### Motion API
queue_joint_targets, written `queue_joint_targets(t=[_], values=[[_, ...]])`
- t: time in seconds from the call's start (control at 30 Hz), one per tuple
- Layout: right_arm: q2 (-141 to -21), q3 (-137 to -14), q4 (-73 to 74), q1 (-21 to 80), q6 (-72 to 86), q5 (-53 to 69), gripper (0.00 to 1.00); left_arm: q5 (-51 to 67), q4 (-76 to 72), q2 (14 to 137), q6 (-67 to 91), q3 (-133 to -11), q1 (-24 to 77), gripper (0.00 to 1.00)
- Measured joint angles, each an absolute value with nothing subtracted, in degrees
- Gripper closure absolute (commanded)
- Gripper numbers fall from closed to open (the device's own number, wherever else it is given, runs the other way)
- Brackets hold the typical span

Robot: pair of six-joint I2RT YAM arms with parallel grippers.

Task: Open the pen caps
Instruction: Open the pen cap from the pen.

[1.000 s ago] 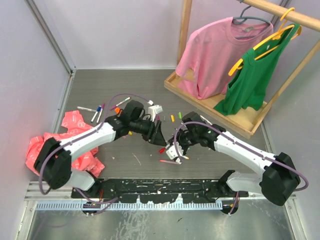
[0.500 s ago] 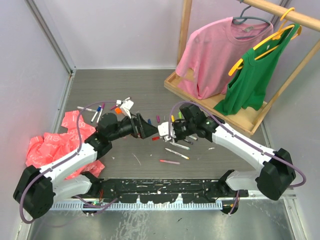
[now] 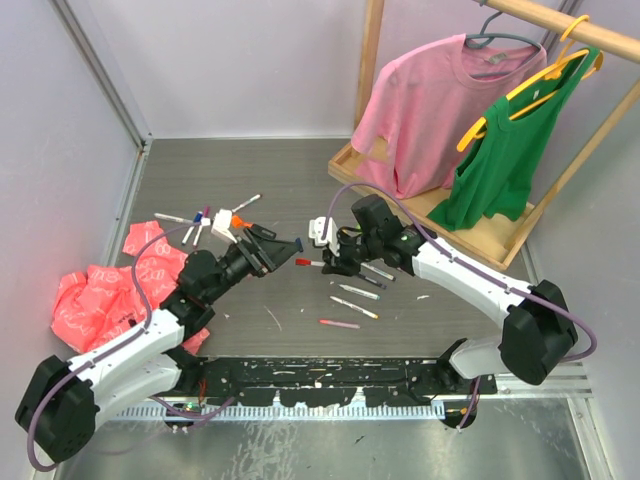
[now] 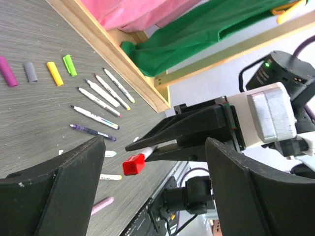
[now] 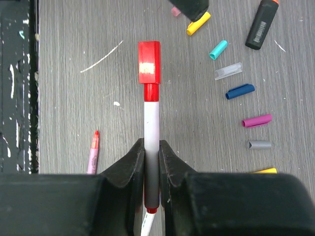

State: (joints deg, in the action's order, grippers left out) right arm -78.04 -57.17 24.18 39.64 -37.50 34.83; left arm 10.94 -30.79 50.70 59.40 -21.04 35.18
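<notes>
My right gripper [image 5: 151, 145] is shut on the white-and-grey barrel of a pen [image 5: 151, 123]. It holds the pen above the table with its red cap [image 5: 148, 61] on, pointing at the left arm. My left gripper [image 4: 153, 147] is open and empty, its fingers [image 4: 74, 187] standing wide on either side of that red cap [image 4: 134, 164], a little short of it. Seen from above, the left gripper [image 3: 281, 246] and the right gripper [image 3: 335, 262] face each other. Loose pen caps [image 5: 240, 91] in several colours and several uncapped pens [image 4: 96, 116] lie on the table.
A wooden rack base [image 3: 420, 210] with a pink shirt [image 3: 430, 110] and a green top [image 3: 510, 150] stands at the back right. A crumpled pink bag [image 3: 95, 295] lies at the left. More pens [image 3: 195, 222] lie at the back left, and an orange-black marker [image 5: 262, 24] lies near the caps.
The left arm drew back to the left and its jaws opened wide. The right gripper rose and swung toward the back left with the red-capped pen.
</notes>
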Motion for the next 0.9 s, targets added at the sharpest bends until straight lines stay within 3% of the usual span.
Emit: queue_joint_targets(t=[0.67, 0.9], values=[[-78.0, -55.4, 14.1, 39.6, -25.3, 35.2, 0.99, 7.2, -34.8, 57.0, 66.1, -20.3, 38.1, 0.67], [-78.0, -55.3, 13.6, 39.6, -25.2, 35.2, 0.99, 6.7, -35.4, 58.6, 67.0, -20.3, 38.2, 0.75]])
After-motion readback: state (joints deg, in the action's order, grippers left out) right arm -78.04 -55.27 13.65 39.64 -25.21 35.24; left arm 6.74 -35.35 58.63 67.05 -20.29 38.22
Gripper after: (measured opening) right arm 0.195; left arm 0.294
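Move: The red cap, on the pen still held by the right gripper, lies about 3 cm to the left hand's right, 1 cm back and 5 cm below it. Of the loose caps, the blue one is some 10 cm ahead, 2 cm right and 14 cm below, and the purple one 12 cm ahead and 7 cm right; the pink pen lies 12 cm back and 14 cm right. From the right hand, the red cap is about 8 cm left, straight across and 2 cm up; the left gripper is 11 cm left, 1 cm ahead and 7 cm up. The left hand sinks about 3 cm and slides 1.5 cm to its right onto the red cap, tipping its fingers down by some 10 degrees while they close from nearly wide open to about a third, until the pads stand on both sides of the cap and seem to pinch it. The right hand keeps its grip on the white barrel and brings the pen to meet them, left about 2 cm with a rise of 1.5 cm and a bit forward, turning about 10 degrees so the capped end swings up and forward. ##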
